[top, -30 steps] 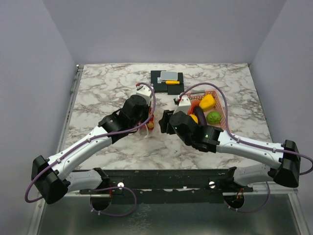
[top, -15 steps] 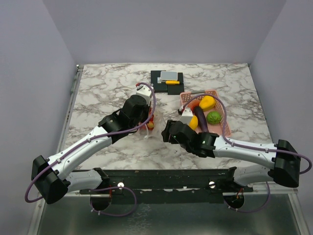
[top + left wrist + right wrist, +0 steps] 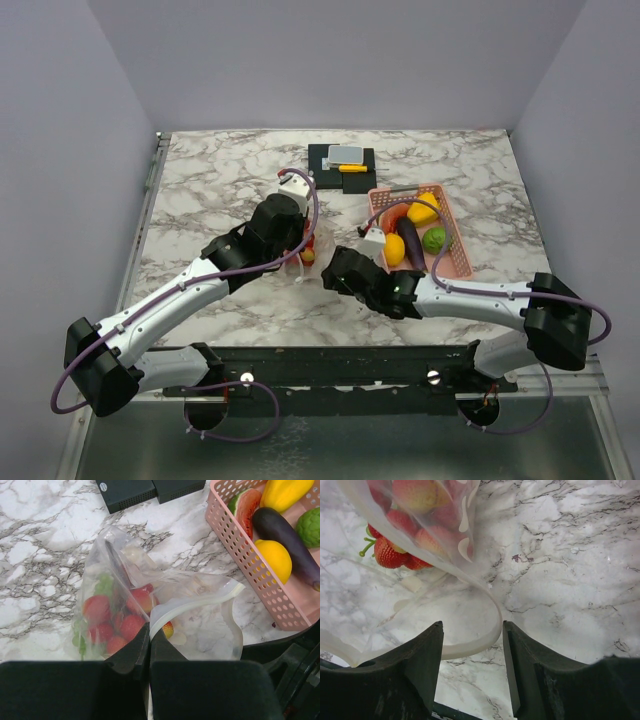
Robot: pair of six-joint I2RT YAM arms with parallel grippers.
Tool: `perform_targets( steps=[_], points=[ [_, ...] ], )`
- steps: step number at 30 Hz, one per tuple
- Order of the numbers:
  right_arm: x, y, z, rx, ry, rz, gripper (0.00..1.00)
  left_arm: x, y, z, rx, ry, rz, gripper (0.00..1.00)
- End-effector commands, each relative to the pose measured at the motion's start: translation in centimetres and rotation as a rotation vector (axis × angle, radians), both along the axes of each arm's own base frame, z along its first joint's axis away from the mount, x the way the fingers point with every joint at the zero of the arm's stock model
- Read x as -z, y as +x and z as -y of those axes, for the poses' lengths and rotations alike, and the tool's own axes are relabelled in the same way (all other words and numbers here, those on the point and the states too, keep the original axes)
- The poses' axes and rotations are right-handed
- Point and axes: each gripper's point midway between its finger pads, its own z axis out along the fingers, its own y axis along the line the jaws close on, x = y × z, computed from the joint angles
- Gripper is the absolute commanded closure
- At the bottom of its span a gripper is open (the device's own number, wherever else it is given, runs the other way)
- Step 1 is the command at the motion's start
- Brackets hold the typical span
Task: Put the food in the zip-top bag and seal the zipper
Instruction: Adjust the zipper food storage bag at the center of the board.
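The zip-top bag lies on the marble with red strawberries inside and its white zipper rim gaping. My left gripper is shut on the bag's rim at one end of the mouth; from above it sits at the bag's left. My right gripper stands open, and the far end of the rim curves in between its fingers without being pinched. More food lies in the pink basket: a watermelon slice, an eggplant, a yellow lemon and a green fruit.
A black base with a yellow-and-grey item stands at the back middle of the table. The pink basket sits right of the bag, close behind my right arm. Bare marble stretches to the left.
My right gripper has moved straight down to the bag's open mouth. The left gripper has held still on the rim.
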Motion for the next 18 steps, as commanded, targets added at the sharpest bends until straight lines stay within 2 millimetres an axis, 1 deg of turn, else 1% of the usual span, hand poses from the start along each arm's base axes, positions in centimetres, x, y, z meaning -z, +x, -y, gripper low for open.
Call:
perform_targets(
  steps=[1, 9, 12, 14, 17, 18],
  points=[
    [0.0, 1.3, 0.4, 0.080, 0.046, 0.004, 0.45, -0.3, 0.1, 0.0, 0.000, 0.002, 0.016, 1.00],
    [0.2, 2.1, 0.9, 0.122, 0.073, -0.002, 0.57, -0.3, 0.0, 0.1, 0.008, 0.002, 0.013, 1.00],
    [0.2, 2.1, 0.9, 0.122, 0.076, -0.002, 0.68, -0.1, 0.0, 0.2, 0.015, 0.007, 0.006, 1.00],
    [0.0, 2.2, 0.8, 0.120, 0.079, 0.005, 0.79, 0.1, 0.0, 0.3, 0.019, 0.013, 0.000, 1.00],
    [-0.6, 2.4, 0.8, 0.105, 0.073, 0.029, 0.99, 0.1, -0.1, 0.2, 0.018, 0.018, 0.000, 1.00],
    [-0.8, 2.4, 0.8, 0.101, 0.074, 0.035, 0.99, 0.1, 0.0, 0.1, 0.015, 0.023, 0.001, 1.00]
  ],
)
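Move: The near-right part of the zip-top bag's mouth rim is between the right hand's open fingertips, about 2 cm ahead, 1 cm to the right and some 1 cm below. The food in the bag is roughly 8 cm ahead, 5 cm left and 7 cm lower; the pink basket's middle is about 11 cm ahead, 22 cm right and 7 cm lower. From the left hand, that rim is about 4 cm back, 8 cm right and 8 cm below. Forward about 2 cm, nearly level, the right hand eases onto the near-right rim of the bag's mouth, turning some 5 degrees clockwise with a slight roll. Its fingers, over half open at first, close as it slows and pinch the thin rim between their tips. The left hand stays in place, shut, still holding its part of the mouth. ##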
